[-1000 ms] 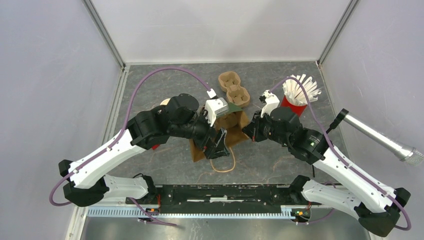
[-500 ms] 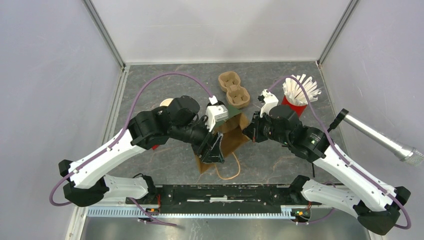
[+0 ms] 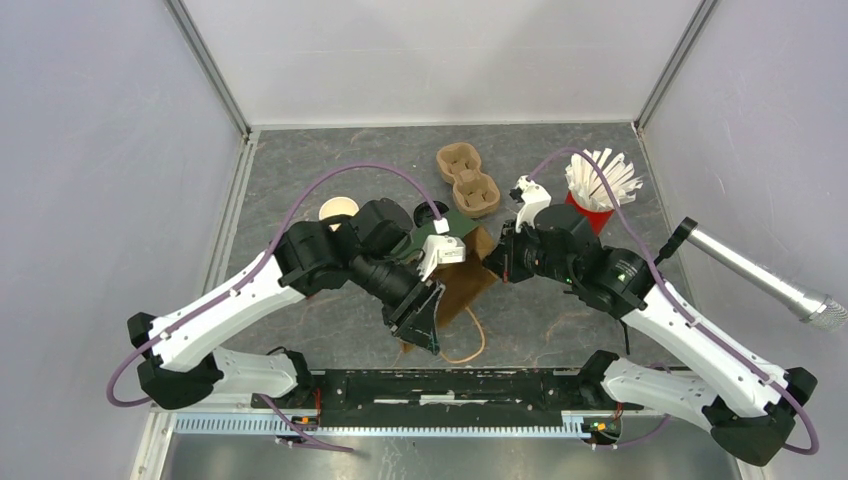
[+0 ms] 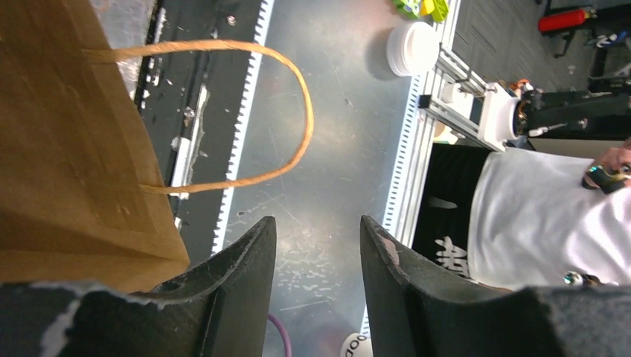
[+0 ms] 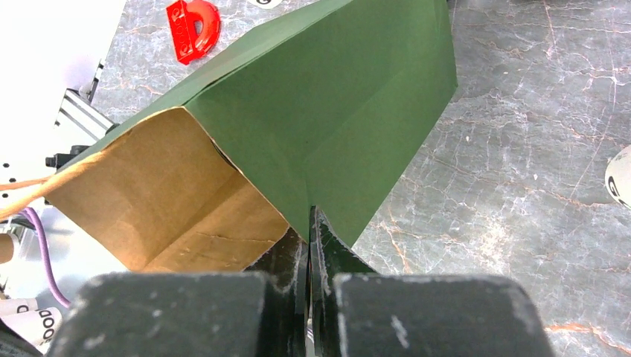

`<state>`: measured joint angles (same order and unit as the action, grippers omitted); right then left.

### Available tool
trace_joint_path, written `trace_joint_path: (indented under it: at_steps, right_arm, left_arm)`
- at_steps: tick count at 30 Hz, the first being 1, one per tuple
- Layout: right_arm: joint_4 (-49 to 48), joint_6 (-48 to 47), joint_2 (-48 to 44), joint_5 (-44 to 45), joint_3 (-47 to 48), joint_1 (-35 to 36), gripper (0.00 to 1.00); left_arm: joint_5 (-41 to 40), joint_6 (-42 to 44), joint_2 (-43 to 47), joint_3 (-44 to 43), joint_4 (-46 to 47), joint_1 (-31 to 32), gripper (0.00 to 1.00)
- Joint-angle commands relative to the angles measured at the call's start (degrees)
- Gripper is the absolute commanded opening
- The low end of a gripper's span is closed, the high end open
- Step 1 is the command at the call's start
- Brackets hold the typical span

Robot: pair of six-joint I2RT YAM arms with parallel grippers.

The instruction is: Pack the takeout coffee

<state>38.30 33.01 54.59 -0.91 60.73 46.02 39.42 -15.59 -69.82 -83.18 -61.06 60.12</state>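
The paper bag (image 3: 466,284), green outside and brown inside, lies tipped on the table's middle, its loop handle (image 3: 466,347) toward the near edge. My right gripper (image 3: 497,258) is shut on the bag's green edge (image 5: 335,126), the jaws pressed flat together (image 5: 309,216). My left gripper (image 3: 426,328) points at the near edge, its jaws partly open with nothing between them (image 4: 316,223); the bag's brown side (image 4: 67,163) lies just outside its left finger. What looks like the takeout coffee's black lid (image 3: 427,213) peeks out behind my left arm.
A cardboard cup carrier (image 3: 467,178) sits at the back. A red cup of white straws (image 3: 592,195) stands behind my right arm. A lidless white cup (image 3: 338,209) is at back left. A microphone (image 3: 760,275) juts in from the right. A small red piece (image 5: 192,26) lies on the table.
My left gripper has slid toward the near edge past the bag's mouth, and its jaws have narrowed. The bag has swung round a little. My right gripper still holds the bag's edge.
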Motion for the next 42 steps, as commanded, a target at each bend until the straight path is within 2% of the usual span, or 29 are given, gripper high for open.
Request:
trace_joint_path:
  at_steps: [1, 9, 14, 18, 20, 25, 28, 32, 38, 42]
  right_arm:
    - [-2.02, -1.09, 0.48, -2.04, 2.80, -0.40, 0.00]
    - [-0.97, -2.17, 1.90, -4.08, 4.04, -2.65, 0.00]
    - [-0.51, -2.28, 2.61, -5.47, 4.48, -3.39, 0.00]
    - [-0.09, -2.30, 3.03, -6.41, 5.26, -3.78, 0.00]
    - [1.19, -3.39, 3.66, -7.08, 7.08, -4.28, 0.00]
    - [8.06, -6.94, 7.27, -10.18, 14.37, -5.30, 0.00]
    - [11.42, -7.72, 9.45, -12.39, 18.45, -5.48, 0.01]
    - [17.47, -6.30, 13.05, -14.79, 24.17, -6.24, 0.02]
    - [25.26, -3.59, 19.08, -20.41, 33.53, -7.59, 0.02]
    - [25.93, -3.09, 20.45, -19.90, 33.20, -7.71, 0.04]
  left_arm:
    - [5.33, -0.11, 0.54, -0.75, -2.03, -0.26, 0.51]
    - [8.23, -2.76, 3.74, -3.20, 3.18, -3.36, 0.53]
    - [10.06, -5.80, 4.22, -4.82, 10.17, -4.39, 0.64]
    - [8.72, -7.11, 5.33, -5.79, 13.14, -5.41, 0.70]
    - [2.99, -6.85, 5.10, -9.99, 11.84, -6.20, 0.79]
    - [-23.01, -2.71, 0.40, -26.74, 1.84, -7.20, 0.92]
    - [-29.66, -0.55, -4.88, -35.28, -6.11, -7.34, 0.96]
    - [-28.29, 0.74, -8.61, -38.64, -10.50, -7.38, 1.00]
    - [-24.09, -2.16, -7.77, -34.47, -5.56, -7.64, 1.00]
    - [-22.23, -4.30, -7.15, -29.20, -3.26, -7.73, 1.00]
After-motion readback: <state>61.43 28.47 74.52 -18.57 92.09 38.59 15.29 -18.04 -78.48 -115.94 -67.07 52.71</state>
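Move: The bag's upper rim with its handle lies about 10 cm ahead of the left hand, roughly level with it and neither left nor right. The open mouth is some 5 cm ahead, 2 cm right and 3 below; the near handle loop hangs 6 cm right, level fore and aft, about 6 lower. The right hand already pinches the rim's right corner; from it the upper rim's middle lies about 9 cm left, level with it. Up and forward out of its place at the near side of the mouth, after easing back barely a centimetre, the left hand climbs about 17 cm, then sinks 6 towards the bag's upper rim and handle, ending 12 cm farther out. It turns roughly 30 degrees counter-clockwise while the fingers spread from half open to wide. The right hand keeps its pinch on the corner and lifts it nearly 6 cm, tilting. ##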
